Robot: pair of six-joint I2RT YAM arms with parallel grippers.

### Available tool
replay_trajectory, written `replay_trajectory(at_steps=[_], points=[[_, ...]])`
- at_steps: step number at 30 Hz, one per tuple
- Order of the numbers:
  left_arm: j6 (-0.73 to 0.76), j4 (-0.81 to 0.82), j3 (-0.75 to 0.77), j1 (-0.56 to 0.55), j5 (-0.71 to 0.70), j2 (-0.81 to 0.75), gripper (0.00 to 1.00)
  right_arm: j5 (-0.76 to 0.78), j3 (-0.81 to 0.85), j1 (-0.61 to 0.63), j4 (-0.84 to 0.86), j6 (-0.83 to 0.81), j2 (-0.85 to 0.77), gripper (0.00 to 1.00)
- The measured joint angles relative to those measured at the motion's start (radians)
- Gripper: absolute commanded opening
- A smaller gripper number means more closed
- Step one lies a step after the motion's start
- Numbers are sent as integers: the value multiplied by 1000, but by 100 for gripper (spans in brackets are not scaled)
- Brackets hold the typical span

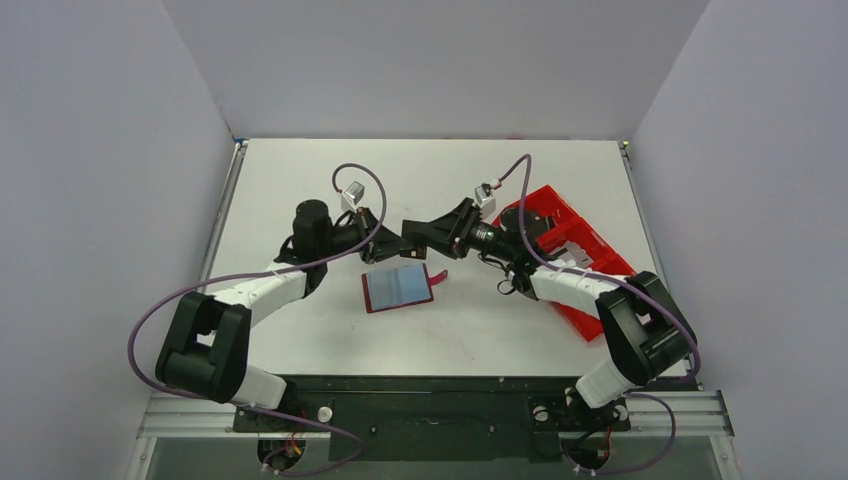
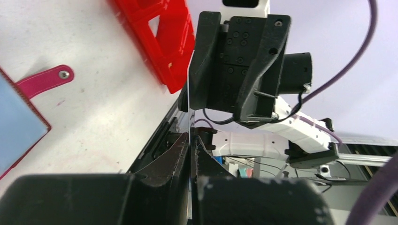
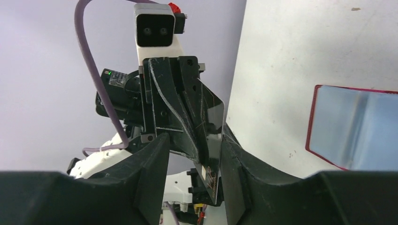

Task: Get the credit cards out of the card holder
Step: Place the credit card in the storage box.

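The card holder (image 1: pixel 398 287) lies spread open on the table, dark-red rim around a light blue inside, its strap (image 1: pixel 440 275) pointing right. It also shows in the left wrist view, card holder (image 2: pixel 19 126), and in the right wrist view, card holder (image 3: pixel 356 126). Above it the two grippers meet tip to tip. My left gripper (image 2: pixel 192 138) is shut on a thin credit card (image 2: pixel 188 117), seen edge-on. The same credit card (image 3: pixel 211 126), dark and glossy here, stands between the parted fingers of my right gripper (image 3: pixel 195 136), which is open, with the card close to one finger.
A bright red compartment tray (image 1: pixel 570 250) lies at the right of the table under the right arm; the red tray (image 2: pixel 159 33) also shows in the left wrist view. White table surface surrounds the holder.
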Motion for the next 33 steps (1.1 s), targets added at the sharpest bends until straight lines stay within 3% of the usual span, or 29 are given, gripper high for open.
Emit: replay_trajectory(at_steps=[8, 10, 15, 20, 23, 33], points=[[-111, 161, -1, 0, 42, 26, 0, 0, -7, -1, 81, 64, 2, 1], [-123, 182, -1, 0, 49, 28, 1, 0, -10, -1, 86, 70, 3, 0], [-135, 194, -2, 1, 61, 33, 29, 0, -11, 0, 99, 80, 4, 0], [-98, 152, -3, -2, 63, 32, 37, 16, -11, -3, 56, 49, 0, 0], [-23, 41, -1, -2, 41, 21, 41, 48, -11, -14, -39, -2, -23, 0], [393, -637, 171, -3, -247, -90, 45, 231, -14, -89, -361, -171, -199, 0]])
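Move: The black credit card is still held in the left gripper, its middle about 2 cm to that hand's right and level with it. From the right hand, whose open fingers already straddle it, the card's middle lies about 2 cm to the left, level and neither ahead nor back. The open card holder lies some 17 cm below the right hand, 6 cm to its left and 2 cm ahead. The red storage box is roughly 31 cm to its right, 9 cm ahead, also 17 cm down. Shut the right fingers on the card while both hands rise a couple of centimetres, then open the left fingers to let go. Draw the left hand down about 5 cm and off to the left, rolling it back. Carry the card right about 6 cm and forward 3 cm towards the storage box, sinking slightly and turning the right gripper some 15 degrees clockwise. ##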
